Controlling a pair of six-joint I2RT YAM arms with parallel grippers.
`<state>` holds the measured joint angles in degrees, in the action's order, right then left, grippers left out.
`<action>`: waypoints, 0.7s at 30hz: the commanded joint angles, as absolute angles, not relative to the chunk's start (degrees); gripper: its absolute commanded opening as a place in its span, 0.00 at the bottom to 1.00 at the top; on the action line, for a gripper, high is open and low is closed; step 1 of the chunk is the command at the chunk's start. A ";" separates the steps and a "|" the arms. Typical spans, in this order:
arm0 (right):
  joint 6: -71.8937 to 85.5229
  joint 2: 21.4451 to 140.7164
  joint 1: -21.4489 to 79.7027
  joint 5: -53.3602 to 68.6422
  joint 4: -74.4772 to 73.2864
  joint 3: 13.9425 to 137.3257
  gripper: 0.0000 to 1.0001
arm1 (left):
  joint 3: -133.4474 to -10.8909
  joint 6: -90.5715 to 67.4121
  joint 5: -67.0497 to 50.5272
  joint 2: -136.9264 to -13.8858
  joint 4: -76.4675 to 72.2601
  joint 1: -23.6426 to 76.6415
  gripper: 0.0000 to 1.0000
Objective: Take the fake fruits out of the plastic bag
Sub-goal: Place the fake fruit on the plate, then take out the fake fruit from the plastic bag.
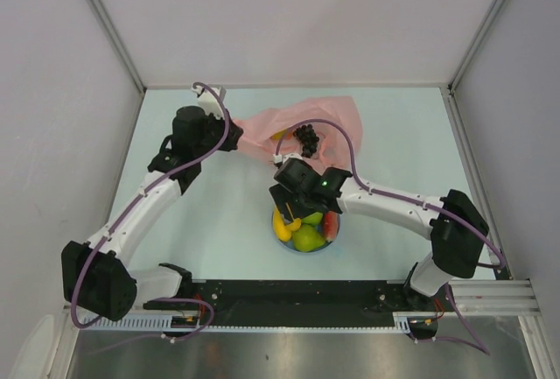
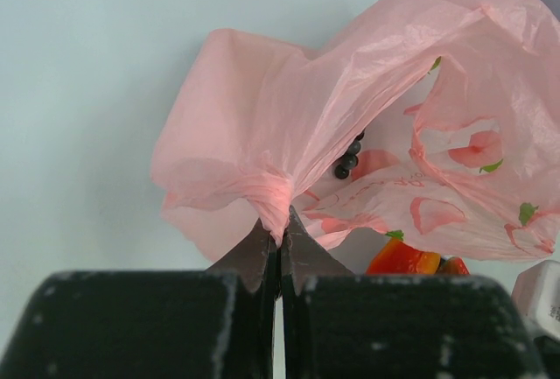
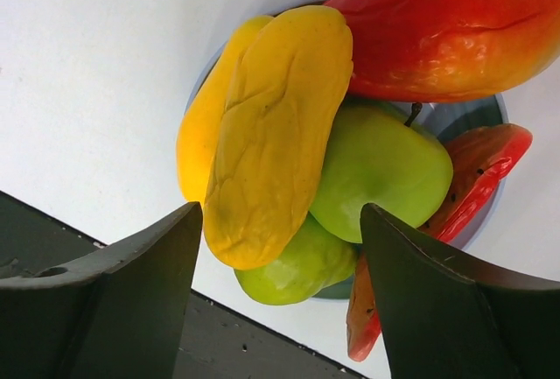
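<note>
The pink plastic bag [image 1: 302, 125] lies crumpled at the back of the table, and my left gripper [image 2: 280, 221] is shut on a bunched fold of it [image 2: 350, 90]. A dark grape bunch [image 1: 307, 139] sits at the bag's mouth [image 2: 347, 162], and an orange-red fruit [image 2: 402, 259] shows under the bag's edge. My right gripper [image 3: 282, 213] hangs open just over the blue plate [image 3: 459, 116]. On the plate are two yellow fruits [image 3: 271, 134], a green apple [image 3: 376, 169], a green pear [image 3: 297, 265] and red pieces [image 3: 437, 29]. Neither finger touches the yellow fruit between them.
The plate [image 1: 317, 250] stands near the table's front edge, close to the black rail [image 1: 289, 296] that carries both arm bases. Grey walls close the table on the left, right and back. Purple cables loop off both arms.
</note>
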<state>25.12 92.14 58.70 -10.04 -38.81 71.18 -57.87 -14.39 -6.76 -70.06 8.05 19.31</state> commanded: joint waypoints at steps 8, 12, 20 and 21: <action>17.59 81.58 49.23 3.06 -34.46 78.74 1.00 | -71.53 -3.88 -8.79 -77.51 13.62 18.81 0.00; 13.03 77.89 43.43 7.64 -30.94 79.98 1.00 | -76.98 3.13 -4.67 -81.55 16.52 18.81 0.00; 10.11 75.85 37.10 8.08 -29.27 80.51 1.00 | -99.03 27.41 10.69 -98.43 14.70 23.02 0.00; 9.85 76.02 36.83 8.61 -28.57 80.86 1.00 | -100.62 26.90 15.33 -99.74 14.07 23.03 0.00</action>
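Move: Inside the pink bag lie the dark grapes, about 25 cm ahead of the right hand, 4 cm to its right and 8 cm lower; the star fruit is some 7 cm left of the grapes and 2 cm farther out. The long yellow fruit sits 2 cm ahead and 3 cm below the right fingers, the red mango 10 cm ahead, 3 cm right and 6 cm down. From the left hand, the grapes are roughly 9 cm ahead, 18 cm right and 22 cm below. Rising off the plate with empty fingers that open fully, the right hand leaves the yellow fruit and climbs about 18 cm, going 9 cm forward and then somewhat right over the red mango side, its fingers tipping more forward. The left hand keeps its pinch on the bag's edge and pulls it some 12 cm forward, faster at the end, and up a little, rolling nearly 30 degrees left side up. ##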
